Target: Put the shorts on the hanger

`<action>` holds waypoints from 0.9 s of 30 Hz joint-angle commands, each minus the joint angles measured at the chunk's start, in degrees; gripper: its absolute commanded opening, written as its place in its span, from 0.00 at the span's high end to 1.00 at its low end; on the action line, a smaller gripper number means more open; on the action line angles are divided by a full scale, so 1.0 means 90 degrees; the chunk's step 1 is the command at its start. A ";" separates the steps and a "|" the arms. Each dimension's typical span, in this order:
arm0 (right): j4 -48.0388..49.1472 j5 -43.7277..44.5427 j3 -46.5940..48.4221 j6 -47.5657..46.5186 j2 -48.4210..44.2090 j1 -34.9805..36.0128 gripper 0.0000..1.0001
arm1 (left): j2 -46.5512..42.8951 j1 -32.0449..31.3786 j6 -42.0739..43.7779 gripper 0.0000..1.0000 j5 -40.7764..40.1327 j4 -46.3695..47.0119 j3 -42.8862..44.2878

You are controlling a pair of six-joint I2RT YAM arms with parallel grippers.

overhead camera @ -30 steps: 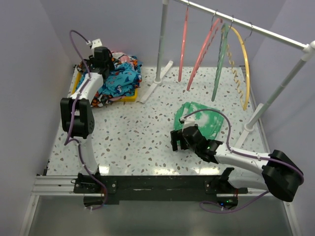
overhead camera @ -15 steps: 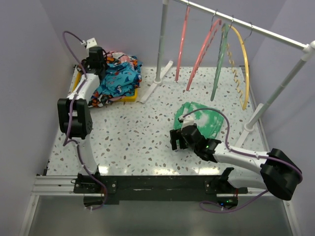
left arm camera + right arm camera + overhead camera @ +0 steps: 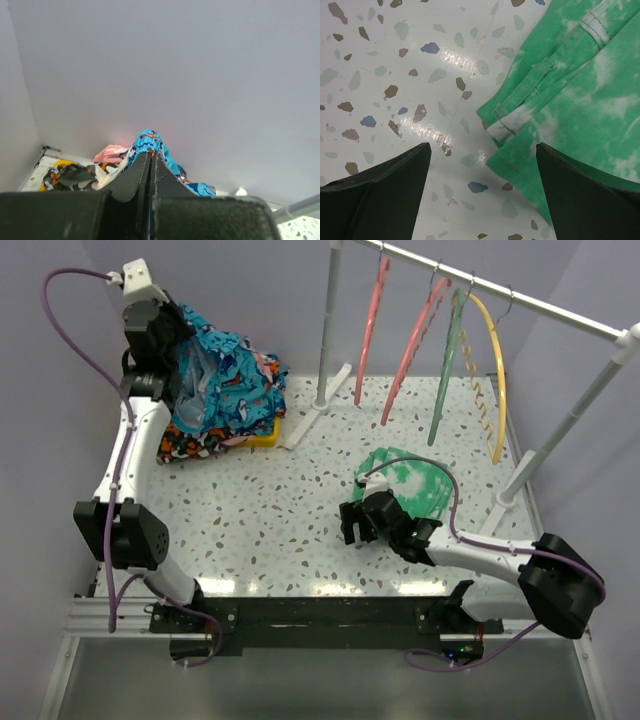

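Note:
The turquoise shorts (image 3: 225, 375) with dark-blue shapes hang lifted from the clothes pile at the back left. My left gripper (image 3: 168, 335) is raised above that pile and shut on them. In the left wrist view the jaws (image 3: 151, 154) are pressed together with a fold of the shorts (image 3: 147, 140) sticking out at the tips. Two salmon-pink hangers (image 3: 372, 325) (image 3: 410, 350) hang on the rail at the back. My right gripper (image 3: 355, 523) hovers low over the table, open and holding nothing (image 3: 482, 146), its right finger above the edge of the green cloth (image 3: 570, 90).
A yellow tray (image 3: 262, 438) holds the pile, with an orange-black-white garment (image 3: 185, 447) at its front. The green cloth (image 3: 410, 485) lies mid-table. A green hanger (image 3: 452, 370) and a yellow hanger (image 3: 495, 370) share the rail. The rack's post (image 3: 328, 330) and foot (image 3: 310, 415) stand beside the tray.
My left gripper closed on the shorts in the pile and rose toward the back left, pulling them up. The right arm barely shifted and stayed open.

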 commanded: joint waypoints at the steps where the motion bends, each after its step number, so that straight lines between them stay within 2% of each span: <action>1: 0.0270 -0.0135 0.0237 -0.0047 -0.0020 0.0026 0.11 | -0.0737 0.0052 0.0164 1.00 0.0631 -0.0132 0.0531; 16: 0.0144 -0.0233 0.0207 0.0109 -0.0908 0.0026 0.11 | -0.2008 0.0042 0.0027 1.00 0.2027 -0.0884 0.1586; 20: -0.0013 -0.0350 0.0217 0.0371 -0.1484 0.0036 0.11 | -0.2418 0.0042 -0.0265 1.00 0.3011 -0.0689 0.1168; 27: -0.0403 -0.0672 0.0393 0.0997 -0.2412 0.0026 0.12 | -0.3510 0.0032 -0.0724 1.00 0.3990 -0.0660 -0.0169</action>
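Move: The left gripper already has the blue shorts pinched by the waistband, high over the clothes basket, whose middle is about 6 cm ahead, 2 cm left and 35 cm below. The bare table between the arms lies roughly 26 cm back, 23 cm right and 44 cm down. From the open right gripper the shorts are some 31 cm ahead, 38 cm left and 25 cm up; the green cloth is about 9 cm ahead, 12 cm right and 6 cm lower. Keep the left gripper shut on the waistband and haul the shorts back and up off the basket, about 20 cm each way, drifting right and levelling off at the end while the fingers tip up and swing clockwise some 25 degrees. After a brief hold, raise the open right gripper about 9 cm from beside the green cloth, rolling its left side up. ##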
